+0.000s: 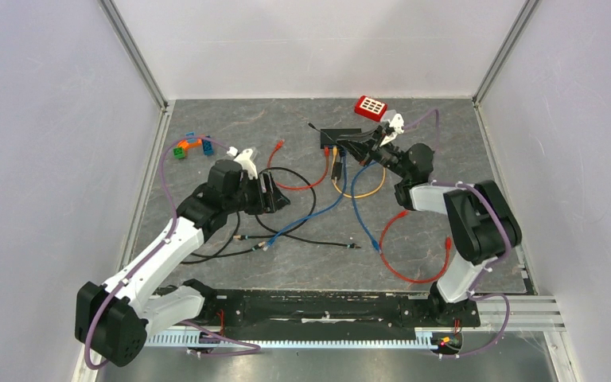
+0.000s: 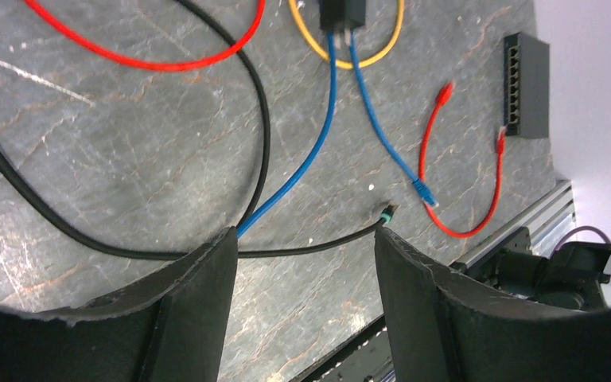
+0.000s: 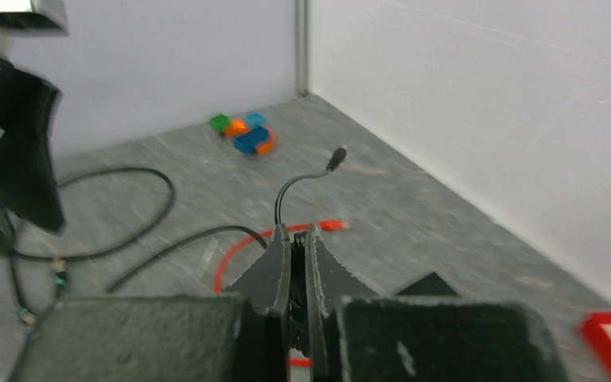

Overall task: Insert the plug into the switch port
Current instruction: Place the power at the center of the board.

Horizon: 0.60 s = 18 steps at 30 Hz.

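Observation:
The black switch (image 1: 340, 136) lies at the back middle of the table with blue, yellow and red cables in its ports; it is out of the left wrist view (image 2: 342, 12). My right gripper (image 1: 359, 146) hovers at its right end, shut on a thin black cable (image 3: 296, 232). That cable curls up past the fingertips to a small black plug (image 3: 336, 158), free in the air and seen in the top view (image 1: 311, 125). A dark corner of the switch (image 3: 430, 285) shows beside the fingers. My left gripper (image 1: 274, 193) is open and empty (image 2: 306, 239) above a black cable with a green-tipped plug (image 2: 386, 213).
Loose red (image 1: 414, 247), blue (image 1: 363, 208) and black (image 1: 286, 231) cables sprawl across the middle. A second port box (image 2: 527, 83) sits near the front right rail. Coloured blocks (image 1: 192, 147) lie at the back left, and a red keypad (image 1: 371, 107) behind the switch.

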Available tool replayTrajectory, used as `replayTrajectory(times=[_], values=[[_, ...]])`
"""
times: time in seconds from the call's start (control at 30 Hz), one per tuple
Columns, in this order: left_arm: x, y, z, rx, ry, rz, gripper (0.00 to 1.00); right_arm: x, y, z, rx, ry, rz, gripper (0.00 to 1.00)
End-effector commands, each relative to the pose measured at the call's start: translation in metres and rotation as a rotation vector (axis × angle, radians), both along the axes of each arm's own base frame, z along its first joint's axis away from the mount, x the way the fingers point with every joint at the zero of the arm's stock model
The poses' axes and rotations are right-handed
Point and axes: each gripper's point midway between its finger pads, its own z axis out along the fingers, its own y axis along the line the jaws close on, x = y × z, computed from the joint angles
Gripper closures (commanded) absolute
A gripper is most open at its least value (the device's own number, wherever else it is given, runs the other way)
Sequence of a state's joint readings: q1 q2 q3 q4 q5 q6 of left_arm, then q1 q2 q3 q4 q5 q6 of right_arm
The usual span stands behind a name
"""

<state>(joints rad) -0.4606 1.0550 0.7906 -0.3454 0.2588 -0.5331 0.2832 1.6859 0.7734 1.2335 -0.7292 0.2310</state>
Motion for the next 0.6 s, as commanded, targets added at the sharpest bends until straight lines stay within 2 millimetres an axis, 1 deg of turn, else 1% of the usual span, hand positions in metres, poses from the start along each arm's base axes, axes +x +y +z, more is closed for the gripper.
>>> replayTrajectory(times=[0.0,0.03,0.07,0.13,0.17,0.2,0.27,0.3,0.37,0.47,0.57], values=[[0.013,-0.003,0.026,-0.001,-0.084,-0.012,0.31,-0.005,-0.017,0.011,-0.29,-0.138,-0.068,1.0],[0.013,-0.003,0.025,0.006,-0.087,-0.013,0.31,-0.003,-0.023,0.002,-0.382,-0.133,-0.084,1.0],[0.011,-0.001,0.023,0.014,-0.083,-0.015,0.31,-0.002,-0.031,0.001,-0.469,-0.155,-0.106,1.0],[0.009,0.001,0.016,0.024,-0.073,-0.012,0.31,-0.004,-0.052,-0.016,-0.639,-0.136,-0.146,1.0],[0.009,0.001,0.014,0.022,-0.069,-0.011,0.31,-0.005,-0.062,-0.02,-0.712,-0.149,-0.165,1.0],[0.007,0.001,0.012,0.019,-0.066,-0.013,0.31,-0.008,-0.072,-0.026,-0.788,-0.156,-0.164,1.0],[0.005,0.0,0.01,0.009,-0.062,-0.013,0.31,-0.025,-0.089,-0.051,-0.982,-0.19,-0.089,1.0],[0.004,0.0,0.008,0.006,-0.056,-0.012,0.31,-0.03,-0.098,-0.061,-1.071,-0.222,-0.066,1.0],[0.002,0.0,0.005,0.001,-0.05,-0.015,0.31,-0.038,-0.119,-0.078,-1.205,-0.226,-0.047,1.0],[0.001,0.001,0.003,0.0,-0.045,-0.013,0.31,-0.05,-0.138,-0.107,-1.325,-0.174,0.006,1.0],[0.0,0.0,0.001,-0.005,-0.041,-0.012,0.31,-0.064,-0.143,-0.144,-1.359,-0.093,0.083,1.0]])
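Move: The right hand already pinches the power cable, its adapter dangling. The yellow cable's loop, with open table inside, lies about 4 cm back, 5 cm right and some 24 cm below. The switch is roughly 4 cm ahead, straight in line sideways, and the red keypad about 12 cm ahead and 7 cm right, both some 23 cm below. From the left hand, that yellow loop is about 9 cm ahead, 16 cm right and 17 cm down. Still pinching the power cable, the right hand swings about 12 cm right and 9 down, fingers tipping downward. ##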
